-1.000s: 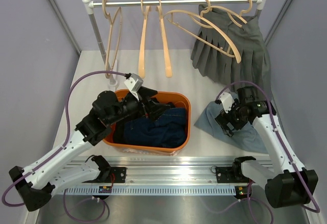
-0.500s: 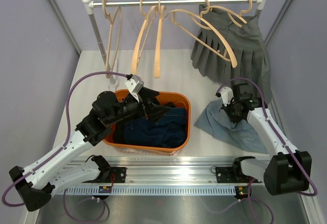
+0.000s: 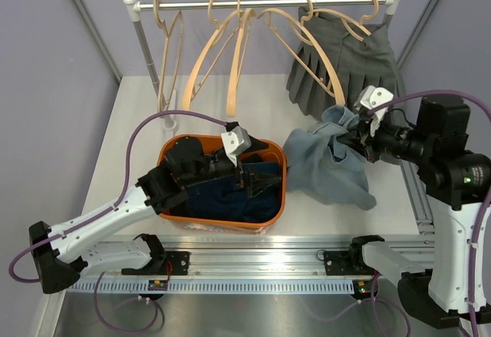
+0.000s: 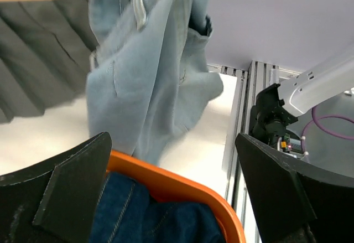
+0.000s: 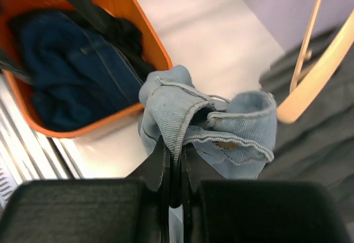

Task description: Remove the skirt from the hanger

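Note:
The grey pleated skirt [image 3: 349, 72] hangs from a wooden hanger [image 3: 354, 21] at the right end of the rail. It also shows at the left of the left wrist view [image 4: 33, 71] and at the right of the right wrist view [image 5: 323, 143]. My right gripper [image 3: 347, 139] [image 5: 175, 153] is shut on a fold of a light-blue denim garment [image 3: 326, 170] [image 5: 221, 122], which hangs lifted just below and in front of the skirt. My left gripper [image 3: 257, 180] [image 4: 174, 196] is open over the orange basket [image 3: 222, 223], holding nothing.
The orange basket [image 4: 182, 186] [image 5: 141, 30] holds dark blue jeans [image 3: 222, 199]. Several empty wooden hangers [image 3: 207, 64] hang on the white rail [image 3: 261, 3], tilted to the side. One hanger [image 5: 323, 68] is close to my right gripper. A metal rail [image 3: 261, 264] runs along the near edge.
My right gripper shut on the light-blue denim garment and lifted it off the table toward the skirt. The left arm moved right over the basket. The empty hangers swung.

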You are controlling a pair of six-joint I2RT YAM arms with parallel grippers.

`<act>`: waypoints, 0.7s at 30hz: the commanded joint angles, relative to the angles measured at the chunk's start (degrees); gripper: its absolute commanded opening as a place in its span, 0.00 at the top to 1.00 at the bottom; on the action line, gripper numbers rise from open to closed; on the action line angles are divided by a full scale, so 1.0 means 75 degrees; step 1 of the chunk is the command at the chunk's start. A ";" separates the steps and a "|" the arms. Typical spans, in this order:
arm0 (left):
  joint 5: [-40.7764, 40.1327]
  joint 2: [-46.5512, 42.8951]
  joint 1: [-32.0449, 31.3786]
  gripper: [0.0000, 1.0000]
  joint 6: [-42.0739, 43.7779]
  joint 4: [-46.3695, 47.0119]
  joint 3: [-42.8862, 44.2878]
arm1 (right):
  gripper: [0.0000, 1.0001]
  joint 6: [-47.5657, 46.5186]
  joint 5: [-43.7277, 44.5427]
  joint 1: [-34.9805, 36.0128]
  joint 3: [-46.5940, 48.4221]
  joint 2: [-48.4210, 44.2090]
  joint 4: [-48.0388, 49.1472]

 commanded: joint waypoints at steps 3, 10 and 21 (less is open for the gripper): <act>-0.0236 0.0411 -0.0251 0.01 0.0915 0.1174 0.0857 | 1.00 0.1044 -0.2446 0.0015 0.1435 0.0640 -0.0170; -0.0484 0.1302 -0.0497 0.01 0.1349 0.1339 0.1795 | 1.00 0.2522 -0.3782 0.0015 0.2173 0.1191 0.1061; 0.0550 0.2673 -0.1001 0.01 0.0892 0.1597 0.2698 | 1.00 0.7513 -0.4885 0.0050 0.2291 0.1695 0.6855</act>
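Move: The left gripper, open and empty, faces right. The waistband of the light-blue denim skirt that it goes for is about 18 cm to its right, some 6 cm ahead and 4 cm higher. From the right gripper, which holds the skirt by that waistband, the left gripper is roughly 22 cm left, 5 cm back and 5 cm lower. The orange basket is some 36 cm left of the right gripper, 4 cm ahead and 28 cm down; the grey skirt hangs about 25 cm straight ahead, some 5 cm higher. With its waistband pinch kept, the right hand brings the denim skirt to the left gripper, rising some 13 cm and going about 8 cm left while its fingers swing up towards level and further left. The left hand comes to meet it, about 9 cm right and 6 cm up, jaws staying wide open, until cloth stands between its fingers; whether they touch can't be told. ##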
